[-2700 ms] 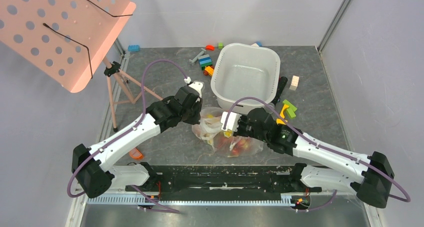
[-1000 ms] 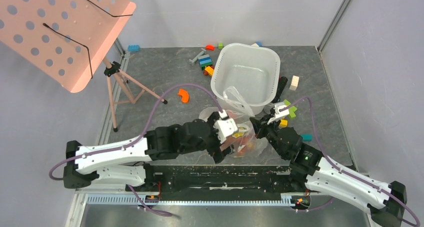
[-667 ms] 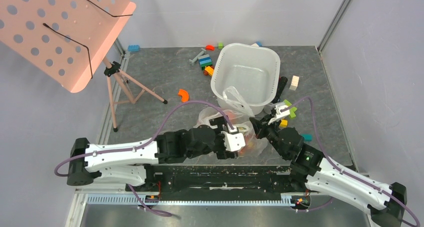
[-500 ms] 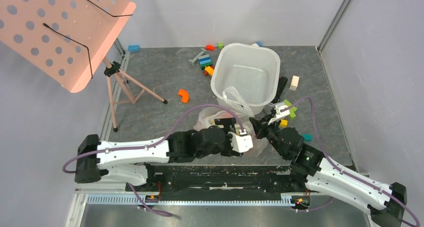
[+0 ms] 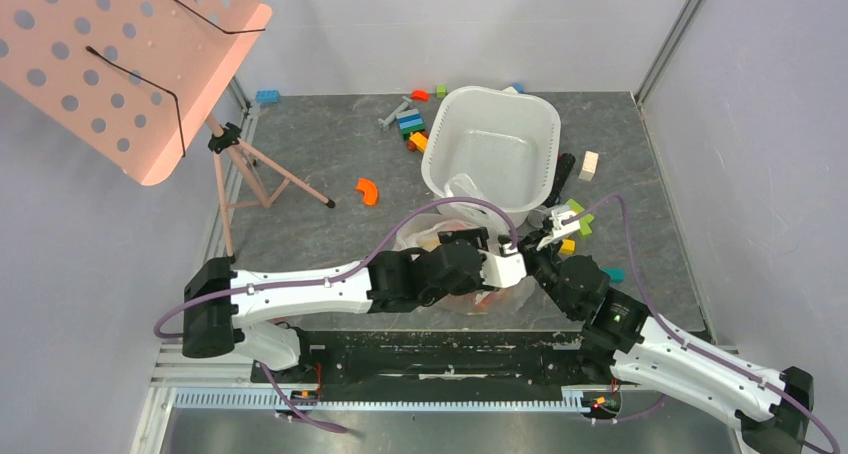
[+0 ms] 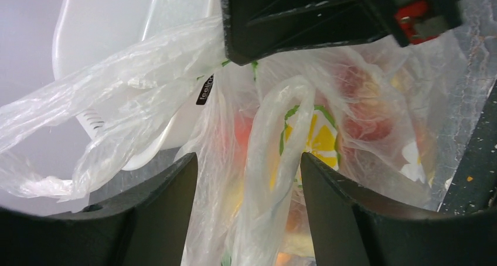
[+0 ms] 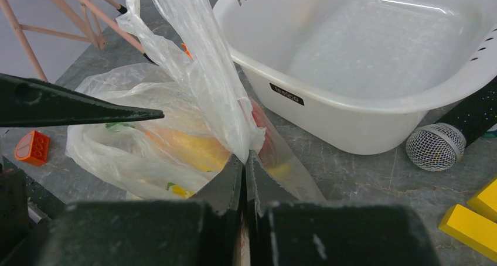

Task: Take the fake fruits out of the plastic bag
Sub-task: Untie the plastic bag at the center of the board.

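The clear plastic bag (image 7: 135, 143) lies crumpled in front of the white basin. The fake fruits show through its film as red and yellow shapes (image 7: 196, 149), and a reddish one (image 6: 363, 122) shows in the left wrist view. My right gripper (image 7: 245, 156) is shut on a pulled-up fold of the bag, next to the basin's near side (image 5: 528, 257). My left gripper (image 6: 249, 159) is open, its fingers on either side of a bag handle loop (image 6: 278, 160) without touching it. It faces the right gripper closely (image 5: 508, 265).
The white basin (image 5: 492, 144) stands behind the bag. A microphone (image 7: 436, 146) and yellow blocks (image 7: 469, 225) lie to its right. Toy blocks (image 5: 410, 124) lie at the back, an orange curved piece (image 5: 368, 190) to the left. A pink perforated stand (image 5: 120, 64) on a tripod fills the left.
My left arm has swept right across the front of the bag until its gripper meets the right one, and its jaws have widened. The right gripper has kept its hold but moved and turned.
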Tool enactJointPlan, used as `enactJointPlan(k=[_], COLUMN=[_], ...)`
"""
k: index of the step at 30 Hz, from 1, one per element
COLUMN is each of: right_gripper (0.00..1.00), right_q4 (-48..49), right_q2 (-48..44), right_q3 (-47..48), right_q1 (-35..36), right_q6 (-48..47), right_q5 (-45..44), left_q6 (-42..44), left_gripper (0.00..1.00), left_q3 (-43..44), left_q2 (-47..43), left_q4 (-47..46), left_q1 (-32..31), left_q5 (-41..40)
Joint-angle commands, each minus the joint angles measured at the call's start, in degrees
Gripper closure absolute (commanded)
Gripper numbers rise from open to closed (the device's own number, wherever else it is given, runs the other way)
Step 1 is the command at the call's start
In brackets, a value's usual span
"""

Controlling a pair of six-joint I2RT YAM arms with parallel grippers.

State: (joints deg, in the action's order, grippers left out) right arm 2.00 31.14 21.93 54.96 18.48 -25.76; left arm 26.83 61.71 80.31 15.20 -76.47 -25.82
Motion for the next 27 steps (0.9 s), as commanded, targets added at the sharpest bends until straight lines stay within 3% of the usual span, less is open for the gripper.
enactJointPlan(k=[1, 10, 18, 22, 27], right_gripper=[1.0, 1.0, 1.0, 1.0, 1.0], right_q4=[0.2, -0.2, -0.3, 0.0, 0.9], right_q2=[-1.2, -1.8, -3.5, -4.8, -6.3], right_q3=[1.0, 1.0, 0.1, -0.5, -0.9], right_q1=[-0.1, -0.1, -0.1, -0.1, -0.1], right_q6=[-0.3, -0.4, 0.3, 1.5, 1.8], right_q5=[-0.6, -1.2, -3.7, -5.7, -6.1], left_q6=[-2.9, -4.8, -7.4, -10.1, -15.8], left_gripper=[0.3, 0.44, 0.59, 0.74, 0.85], left_q3=[3.3, 2.7, 5.4, 7.1, 3.6], left_q2=[0.6, 0.7, -2.5, -5.7, -13.6], left_q4=[3.9, 6.2, 8.1, 8.9, 4.0], left_q1=[0.9, 1.4, 1.7, 3.1, 6.6], left_q5=[0.1, 5.1, 1.0, 1.1, 2.7])
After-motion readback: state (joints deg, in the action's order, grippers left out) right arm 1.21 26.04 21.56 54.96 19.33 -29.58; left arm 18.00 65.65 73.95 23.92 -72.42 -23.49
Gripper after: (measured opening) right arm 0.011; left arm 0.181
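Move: The loose handle of the plastic bag stands between the left hand's open fingers, about 1 cm to their left, level fore and aft, and 2 cm below. The bag's fruit-filled body lies some 13 cm beneath, about 1 cm back and 1 cm right; the other handle, already in the right hand, is roughly 3 cm ahead and 6 cm right at equal height. From the right hand the loose handle is about 3 cm back, 7 cm left and 2 cm lower; the white basket's middle is some 23 cm ahead, 2 cm left, 12 cm down. The left fingers shut on the loose handle of the plastic bag, pinching it below its looped end, as the hand first sinks about 2 cm while easing left, then pulls quickly up by some 5 cm and farther left, away from the right hand. The right hand keeps its grip on the other handle and draws a couple of centimetres up and to the right. ##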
